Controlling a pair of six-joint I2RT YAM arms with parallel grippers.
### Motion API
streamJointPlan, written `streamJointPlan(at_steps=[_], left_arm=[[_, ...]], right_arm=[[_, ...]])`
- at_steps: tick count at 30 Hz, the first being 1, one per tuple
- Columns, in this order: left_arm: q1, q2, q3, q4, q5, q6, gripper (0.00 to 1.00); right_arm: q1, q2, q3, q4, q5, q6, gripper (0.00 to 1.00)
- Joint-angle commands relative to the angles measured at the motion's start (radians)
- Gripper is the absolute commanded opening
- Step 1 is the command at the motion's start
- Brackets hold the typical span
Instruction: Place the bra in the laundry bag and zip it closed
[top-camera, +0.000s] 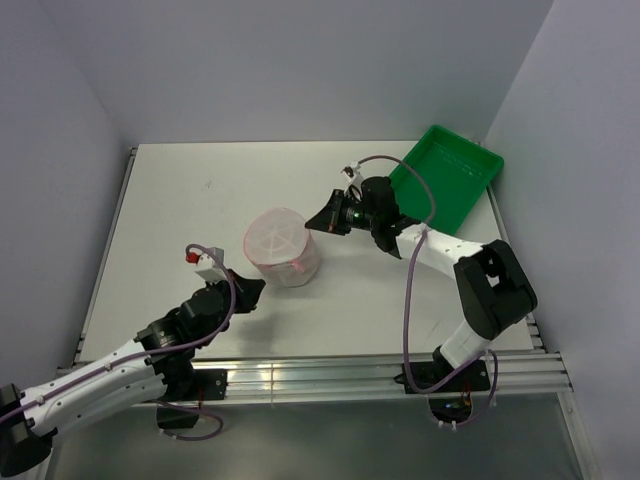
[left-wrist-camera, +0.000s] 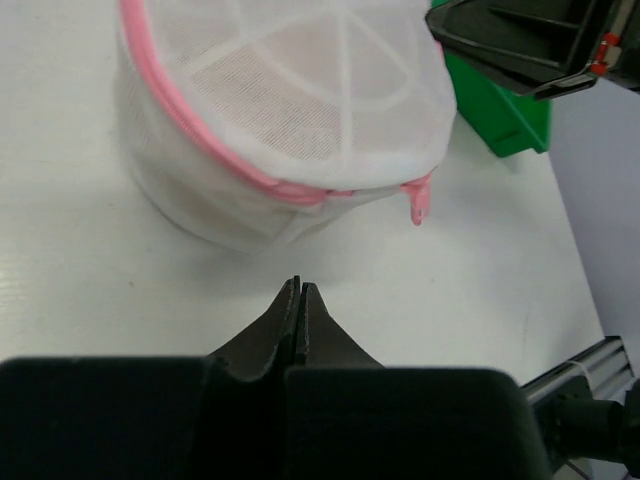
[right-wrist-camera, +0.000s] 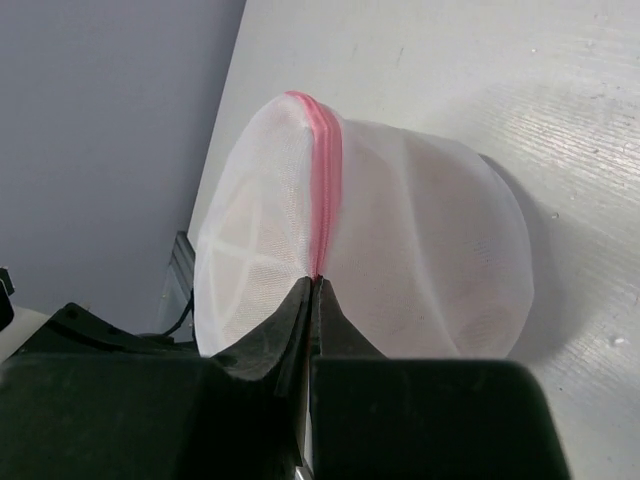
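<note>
The laundry bag (top-camera: 283, 247) stands on the table as a round white mesh pod with pink zipper trim (right-wrist-camera: 325, 180). Its pink pull tab (left-wrist-camera: 418, 200) hangs on the side facing my left arm. The bra is hidden. My left gripper (left-wrist-camera: 299, 285) is shut and empty, a short way in front of the bag (left-wrist-camera: 290, 110), well above the table. My right gripper (right-wrist-camera: 316, 283) is shut, its tips right at the pink trim of the bag (right-wrist-camera: 420, 250). I cannot tell whether it pinches the trim. From above, it (top-camera: 312, 222) sits at the bag's right edge.
A green plastic tray (top-camera: 447, 178) lies tilted at the back right, behind the right arm, and shows in the left wrist view (left-wrist-camera: 500, 110). White table (top-camera: 180, 200) spreads left of the bag. Walls close in the back and both sides.
</note>
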Motion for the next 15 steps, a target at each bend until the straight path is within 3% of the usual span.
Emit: streamJointPlan(at_steps=[1, 8, 10, 11, 12, 13, 14, 15], left_arm=[[-0.003, -0.007, 0.038, -0.069, -0.053, -0.011, 0.0], [-0.003, 0.03, 0.079, 0.014, -0.031, 0.029, 0.0], [-0.003, 0.041, 0.122, 0.033, -0.025, 0.06, 0.0], [-0.003, 0.042, 0.139, 0.036, -0.026, 0.086, 0.01], [-0.003, 0.045, 0.182, 0.031, -0.033, 0.099, 0.06], [-0.003, 0.047, 0.207, 0.025, -0.04, 0.11, 0.24], [-0.003, 0.047, 0.228, 0.01, -0.06, 0.135, 0.35], [-0.003, 0.045, 0.275, -0.002, -0.071, 0.147, 0.55]], right_arm=[[-0.006, 0.005, 0.032, 0.017, -0.01, -0.022, 0.0], [0.029, -0.035, -0.01, 0.018, 0.036, -0.012, 0.0], [0.035, -0.048, -0.027, 0.014, 0.074, -0.006, 0.12], [0.035, -0.061, -0.031, 0.012, 0.085, -0.006, 0.43], [0.035, -0.068, -0.037, 0.011, 0.108, -0.015, 0.61], [0.035, -0.078, -0.037, -0.001, 0.122, -0.022, 0.74], [0.035, -0.106, -0.034, -0.04, 0.143, -0.029, 0.97], [0.035, -0.125, -0.027, -0.061, 0.193, -0.051, 1.0]])
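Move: The left hand is shut and empty, with the pink zip pull about 7 cm to its right, 4 cm ahead and slightly below it. The laundry bag's middle is some 7 cm ahead, 5 cm right and 5 cm below. The right hand pinches the bag's pink zip edge at its far right side. From that hand the bag's middle lies about 4 cm back, 5 cm left and 7 cm below, and the pull 8 cm back and 2 cm left. The right hand stays almost in place beside the bag and spreads its fingers from shut to nearly wide open, letting go of the pink zip edge it was pinching. Meanwhile the left hand first sinks about 1 cm, then turns and rises ever faster to end some 5 cm higher, with hardly any sideways or forward travel, its shut fingers parting to about half open in front of the zip pull. ##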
